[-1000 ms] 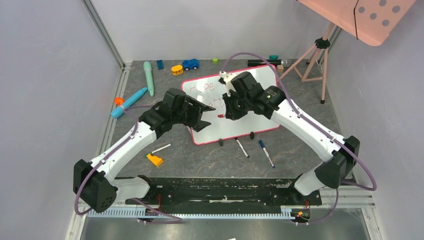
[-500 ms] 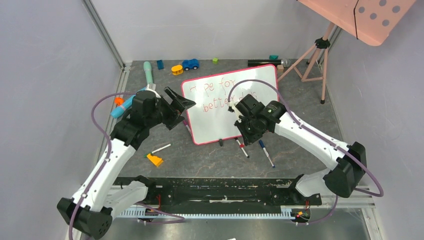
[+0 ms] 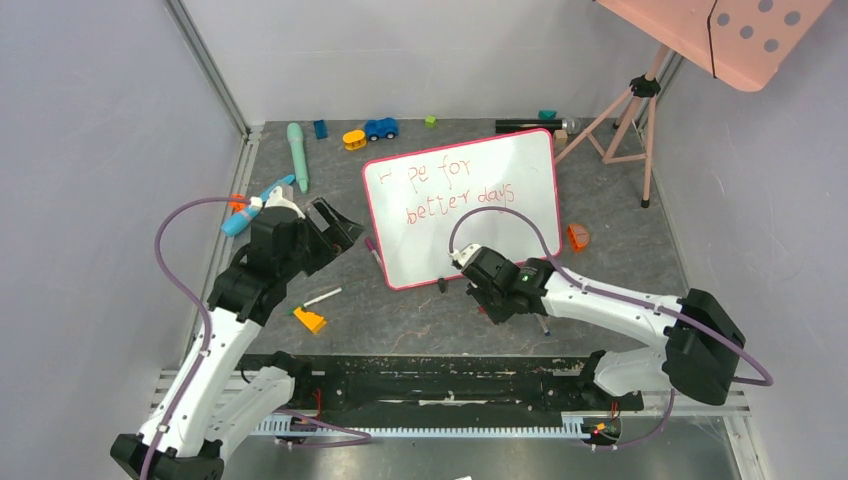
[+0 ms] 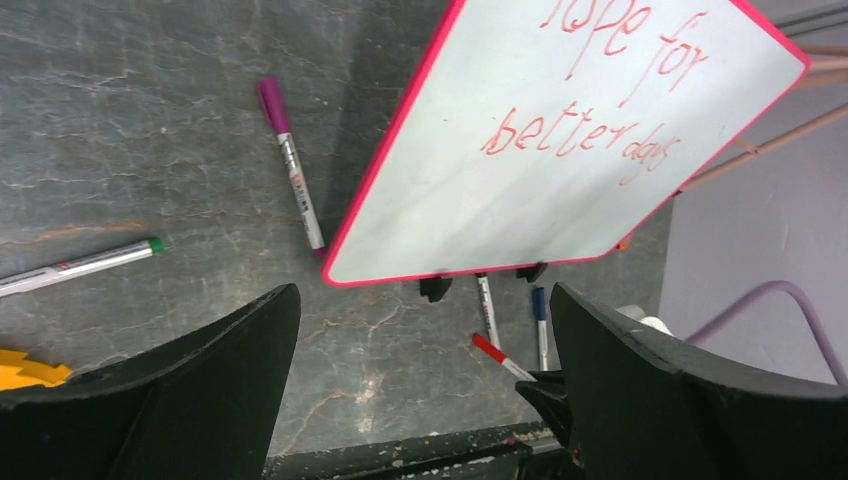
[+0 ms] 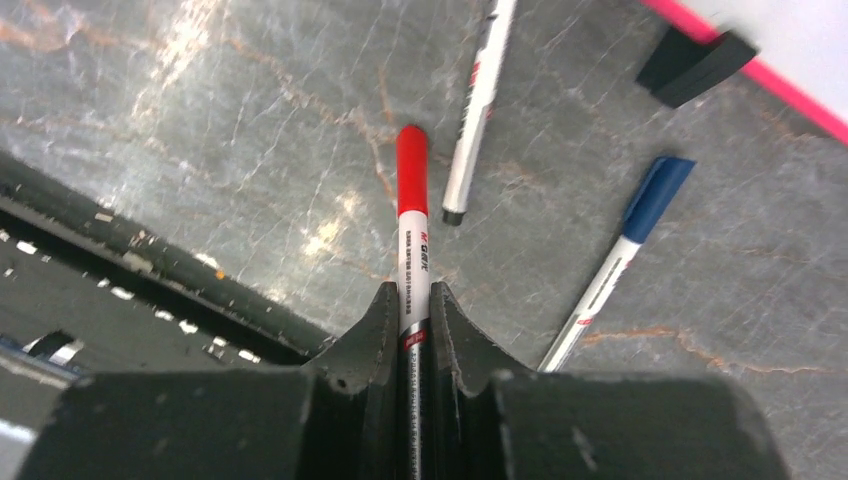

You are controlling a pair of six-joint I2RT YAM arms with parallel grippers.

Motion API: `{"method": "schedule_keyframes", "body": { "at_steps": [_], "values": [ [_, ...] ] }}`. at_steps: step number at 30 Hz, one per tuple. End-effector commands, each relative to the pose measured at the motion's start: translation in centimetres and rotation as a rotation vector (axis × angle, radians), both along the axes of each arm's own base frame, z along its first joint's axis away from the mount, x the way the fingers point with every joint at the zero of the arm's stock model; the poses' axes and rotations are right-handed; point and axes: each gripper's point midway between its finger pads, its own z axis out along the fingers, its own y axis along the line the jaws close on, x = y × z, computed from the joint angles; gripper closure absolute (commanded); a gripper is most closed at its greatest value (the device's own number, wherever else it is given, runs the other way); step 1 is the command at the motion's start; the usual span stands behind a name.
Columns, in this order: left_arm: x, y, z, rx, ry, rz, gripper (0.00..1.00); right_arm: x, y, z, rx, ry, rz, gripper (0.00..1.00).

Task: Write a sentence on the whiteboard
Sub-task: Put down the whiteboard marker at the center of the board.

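Observation:
The whiteboard [image 3: 480, 240] stands tilted on its black feet at the table's middle, and also fills the upper part of the left wrist view [image 4: 470, 210]. The sentence [image 3: 455, 185], in red marker, reads roughly "hope for better days" [image 4: 590, 130] on two lines. My right gripper [image 3: 492, 300] hangs low over the table just in front of the board, shut on a red marker [image 5: 411, 190] that sticks out between its fingers [image 5: 385, 310]. My left gripper [image 3: 338, 225] is to the left of the board, open wide [image 4: 422, 295] and holding nothing.
A purple marker [image 3: 373, 255] lies at the board's left edge. A green-capped marker [image 3: 322, 297] and a yellow block [image 3: 310, 320] lie near the left arm. A black marker [image 5: 475, 100] and a blue marker [image 5: 625, 250] lie by the board's feet. Toys line the back; a tripod [image 3: 630, 110] stands right.
My left gripper opened and drew back to the left, off the board. My right gripper came down from the board's face to the table in front, still holding the red marker.

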Motion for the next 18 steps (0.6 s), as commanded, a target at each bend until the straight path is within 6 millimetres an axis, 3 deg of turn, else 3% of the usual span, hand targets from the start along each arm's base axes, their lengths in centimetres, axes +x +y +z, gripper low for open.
{"method": "schedule_keyframes", "body": {
  "at_steps": [1,4,7,13,18],
  "values": [
    [0.0,1.5,-1.1,0.092,-0.022,0.023,0.0,2.2,-0.5,0.3,-0.009,-0.139,-0.016,1.0],
    [0.3,2.1,-0.9,0.114,-0.064,0.041,0.0,2.5,0.1,3.1,0.083,-0.185,0.004,1.0],
    [0.7,2.3,-0.5,0.117,-0.127,0.051,0.0,2.7,0.1,4.5,0.19,-0.188,0.009,1.0],
    [2.0,2.1,-2.2,0.12,-0.164,0.058,0.0,4.1,-1.3,4.0,0.297,-0.188,-0.034,1.0],
    [3.1,4.0,-3.9,0.211,-0.159,0.14,0.0,5.3,-1.8,2.7,0.331,-0.175,-0.058,1.0]
  ]
}}
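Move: The right hand holds the red marker, cap pointing down, some 6 cm above the table. The whiteboard's centre, its labelled goal, lies about 24 cm ahead and 6 cm to the left. The black-capped marker lies about 6 cm straight ahead, the blue marker 3 cm ahead and 10 cm right, and the board's right clip 11 cm ahead and 4 cm right. From the left hand the board's centre is roughly 16 cm ahead, 22 cm right and 23 cm below. Forward about 5 cm and some 3 cm right goes the right hand towards the board's near edge and right clip, rising about 4 cm before sinking slightly. The wrist tilts some 20 degrees, swinging the fingers forward and left, while they keep their pinch on the red marker. The empty left hand sinks about 5 cm and drifts left, fingers still wide open. ##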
